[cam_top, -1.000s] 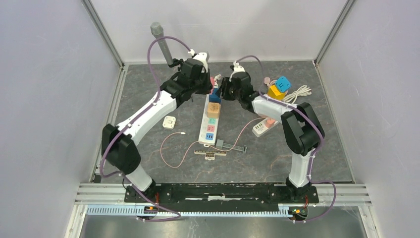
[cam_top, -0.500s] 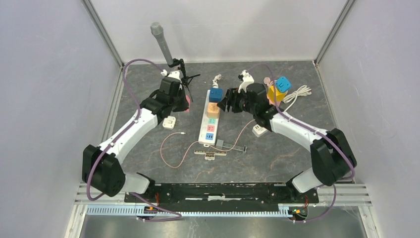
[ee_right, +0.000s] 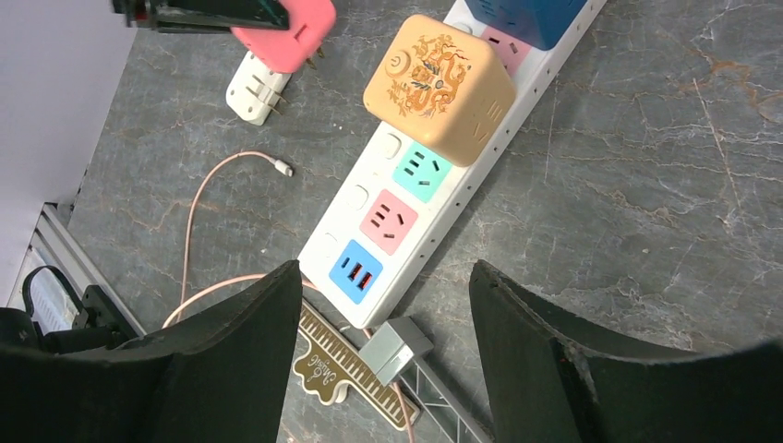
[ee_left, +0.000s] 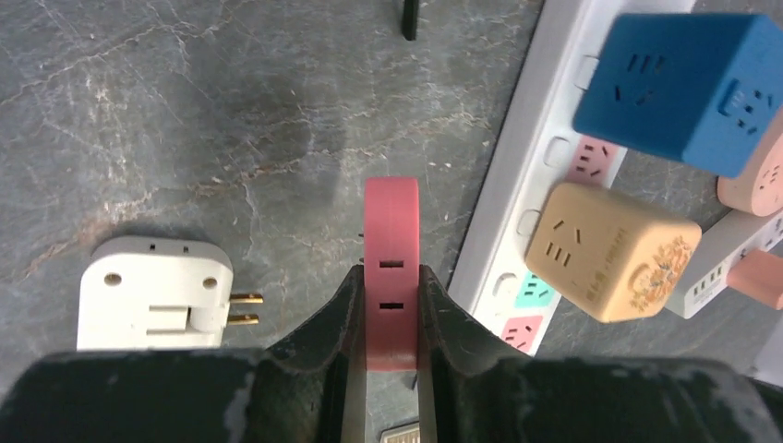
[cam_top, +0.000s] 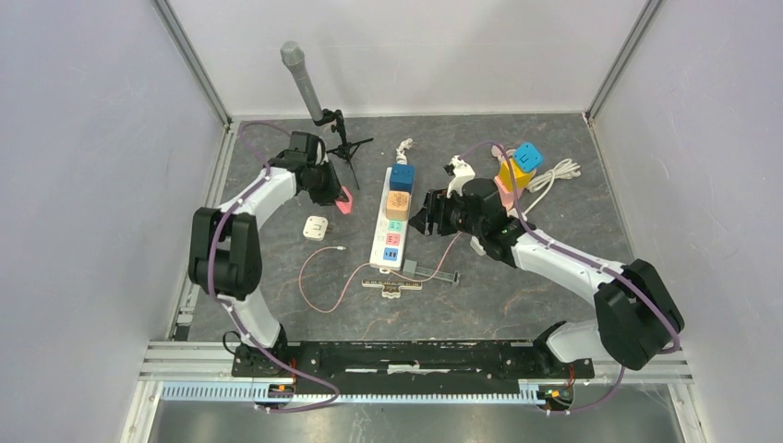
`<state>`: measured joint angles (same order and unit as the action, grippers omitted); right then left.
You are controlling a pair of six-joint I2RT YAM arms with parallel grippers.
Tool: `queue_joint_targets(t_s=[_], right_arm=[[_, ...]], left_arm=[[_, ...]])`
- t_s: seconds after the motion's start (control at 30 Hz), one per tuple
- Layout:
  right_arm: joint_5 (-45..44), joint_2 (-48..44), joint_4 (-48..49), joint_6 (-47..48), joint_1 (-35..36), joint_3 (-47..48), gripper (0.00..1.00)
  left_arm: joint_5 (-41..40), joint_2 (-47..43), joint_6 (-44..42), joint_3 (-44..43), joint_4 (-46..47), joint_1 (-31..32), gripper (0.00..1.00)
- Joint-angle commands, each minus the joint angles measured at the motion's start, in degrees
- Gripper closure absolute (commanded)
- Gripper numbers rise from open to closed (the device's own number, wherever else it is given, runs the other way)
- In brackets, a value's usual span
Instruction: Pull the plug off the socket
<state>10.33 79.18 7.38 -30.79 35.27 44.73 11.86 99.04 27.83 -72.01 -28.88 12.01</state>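
The pink plug is pinched between the fingers of my left gripper, which is shut on it. In the top view the plug hangs left of the white power strip, apart from it and close to the table. It also shows in the right wrist view, where the plug has its prongs free. A blue cube and a tan cube stay plugged into the strip. My right gripper stands open beside the strip's right edge with nothing held; its jaws hang above the table, to the right of the tan cube.
A white adapter lies left of the strip, below the held plug. A pink cable, a ruler and a grey block lie near the strip's front end. A microphone stand stands at the back left. Yellow and blue cubes sit at the back right.
My left gripper has drawn away leftward from the strip's far end with the pink plug. The right gripper let go of the strip, opened, and slid nearer along its right side.
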Motion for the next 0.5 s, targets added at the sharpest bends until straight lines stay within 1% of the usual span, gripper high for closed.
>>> queue_joint_targets(t_s=[0.0, 0.1, 0.17, 0.27, 0.37, 0.47], right_arm=[[-0.7, -3.0, -0.6, -0.2, 0.2, 0.0, 0.28], [-0.7, -3.7, -1.2, -0.2, 0.2, -0.1, 0.28], [-0.8, -4.0, -1.2, -0.5, 0.2, -0.6, 0.28], [-0.4, -4.1, -0.7, -1.1, 0.3, -1.3, 0.28], [-0.2, -3.9, -0.3, -1.4, 0.4, -1.8, 0.28], [-0.2, -3.5, -0.3, -1.6, 0.4, -1.8, 0.28]], left_arm=[[9.5, 4.3, -1.3, -5.2, 0.1, -4.1, 0.98], [11.8, 8.1, -2.0, -7.2, -0.6, -6.4, 0.94], [13.0, 10.9, -3.8, -9.7, -3.3, -7.7, 0.89], [13.6, 14.4, -6.5, -12.3, -6.1, -9.2, 0.84], [13.5, 16.3, -6.8, -12.9, -6.6, -11.4, 0.80], [13.2, 17.1, -6.8, -12.7, -6.2, -11.9, 0.69]])
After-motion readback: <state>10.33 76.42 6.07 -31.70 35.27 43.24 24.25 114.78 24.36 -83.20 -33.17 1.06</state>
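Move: The left hand, still gripping the pink plug, is bound for bare table about 5 cm ahead, 5 cm to its left and 8 cm below. From this hand the white plug lies some 3 cm back and 6 cm left, the tripod about 15 cm ahead and 1 cm right, and the power strip's middle level and 12 cm right. From the right hand, the bare spot lies roughly 14 cm ahead and 24 cm left, some 13 cm lower. The left hand carries the gripped pink plug forward-left and down, about 4 cm each way, towards bare table. ##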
